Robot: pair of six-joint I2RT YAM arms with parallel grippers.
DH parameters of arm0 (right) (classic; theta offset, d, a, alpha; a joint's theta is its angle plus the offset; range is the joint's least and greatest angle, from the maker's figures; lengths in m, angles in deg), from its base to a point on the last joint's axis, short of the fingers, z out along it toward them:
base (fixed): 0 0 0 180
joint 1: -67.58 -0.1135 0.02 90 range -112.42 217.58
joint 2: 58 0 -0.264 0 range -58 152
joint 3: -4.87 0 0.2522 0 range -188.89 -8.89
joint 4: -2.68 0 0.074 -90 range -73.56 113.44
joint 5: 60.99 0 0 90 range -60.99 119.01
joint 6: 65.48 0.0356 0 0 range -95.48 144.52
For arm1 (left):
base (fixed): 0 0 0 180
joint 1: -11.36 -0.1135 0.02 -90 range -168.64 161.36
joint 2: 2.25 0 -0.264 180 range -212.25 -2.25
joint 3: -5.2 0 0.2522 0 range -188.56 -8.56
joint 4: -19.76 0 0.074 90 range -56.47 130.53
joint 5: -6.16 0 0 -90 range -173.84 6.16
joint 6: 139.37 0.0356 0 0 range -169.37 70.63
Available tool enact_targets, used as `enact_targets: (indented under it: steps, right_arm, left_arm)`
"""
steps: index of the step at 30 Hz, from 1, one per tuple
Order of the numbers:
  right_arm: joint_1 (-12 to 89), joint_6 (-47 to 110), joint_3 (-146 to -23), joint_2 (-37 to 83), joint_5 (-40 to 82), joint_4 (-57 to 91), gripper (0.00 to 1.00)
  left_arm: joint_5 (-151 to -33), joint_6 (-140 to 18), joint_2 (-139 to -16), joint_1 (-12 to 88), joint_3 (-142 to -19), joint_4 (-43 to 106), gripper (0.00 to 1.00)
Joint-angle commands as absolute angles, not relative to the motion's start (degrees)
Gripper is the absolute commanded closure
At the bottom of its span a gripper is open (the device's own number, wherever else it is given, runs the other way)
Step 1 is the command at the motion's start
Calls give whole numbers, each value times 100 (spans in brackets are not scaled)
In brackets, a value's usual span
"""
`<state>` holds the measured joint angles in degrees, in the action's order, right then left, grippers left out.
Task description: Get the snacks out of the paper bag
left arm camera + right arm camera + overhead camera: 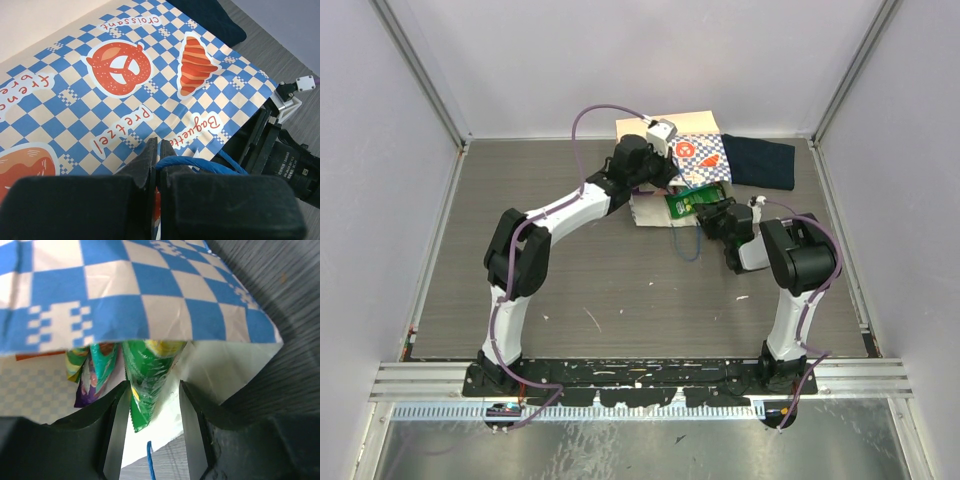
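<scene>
The paper bag lies at the back of the table, its mouth facing the arms. My left gripper is shut on the bag's blue string handle, which comes out from between its fingers over the checkered side. A green pouch sticks out of the mouth. In the right wrist view this green pouch hangs between the jaws of my right gripper, against the left finger with a gap on the right; the jaws stand open. A teal pouch and a purple pouch sit deeper under the bag's upper side.
A dark navy folded cloth lies right of the bag at the back. Grey walls with metal rails close in the table on three sides. The right arm's wrist is close beside the bag's mouth.
</scene>
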<state>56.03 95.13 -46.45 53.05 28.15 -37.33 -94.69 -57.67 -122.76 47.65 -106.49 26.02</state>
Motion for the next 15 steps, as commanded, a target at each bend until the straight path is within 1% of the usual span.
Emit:
enact_targets:
  steps: [1,3,4,5,6,7,8,15]
  right_arm:
    - [5547,9514,-5081,5477,3059,-2948,51]
    - [5546,9554,-5187,5625,3064,-2982,51]
    - [5551,9582,-5213,5688,3049,-3035,53]
    - [5554,9598,-5221,5716,3049,-3111,58]
    - [5549,9583,-5222,5729,3050,-3203,80]
    - [5548,9573,-5238,5726,3059,-3198,91]
    - [5550,9557,-5258,5717,3068,-3176,98]
    - [5548,9590,-5108,5557,2879,-3302,99]
  left_arm:
    - [-9218,-5735,-11919,4674,-10614,2278,100]
    - [-9222,-5758,-11886,4676,-10299,2154,100]
    - [-9234,-5766,-11862,4672,-10138,2048,100]
    - [-9243,-5774,-11836,4677,-9978,1950,100]
    - [-9272,-5788,-11814,4673,-9859,1886,100]
    - [-9311,-5811,-11802,4677,-9740,1812,100]
    - [-9360,-5851,-11809,4673,-9626,1730,100]
    - [-9713,-6160,-12031,4677,-9243,1183,100]
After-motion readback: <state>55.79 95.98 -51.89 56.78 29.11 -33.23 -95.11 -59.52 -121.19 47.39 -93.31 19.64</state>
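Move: The green snack packet sticks out of the bag's mouth with its near end between the right hand's open fingers; its middle is about 5 cm ahead, 3 cm to the left and 1 cm below. A teal packet lies some 4 cm left of it, and the lower blue handle about 7 cm back and 6 cm left of the right hand. From the left hand, which holds the upper handle, the green packet is roughly 1 cm ahead, 6 cm right and 15 cm below. The green packet's near end is what the right hand takes: it eases about 2 cm forward and 1 cm down into the bag's mouth, then shuts its half-open fingers on that end and pinches it. Meanwhile the left hand, still gripping the upper blue handle, sinks some 7 cm while drawing a little back and left, letting the checkered flap down. ##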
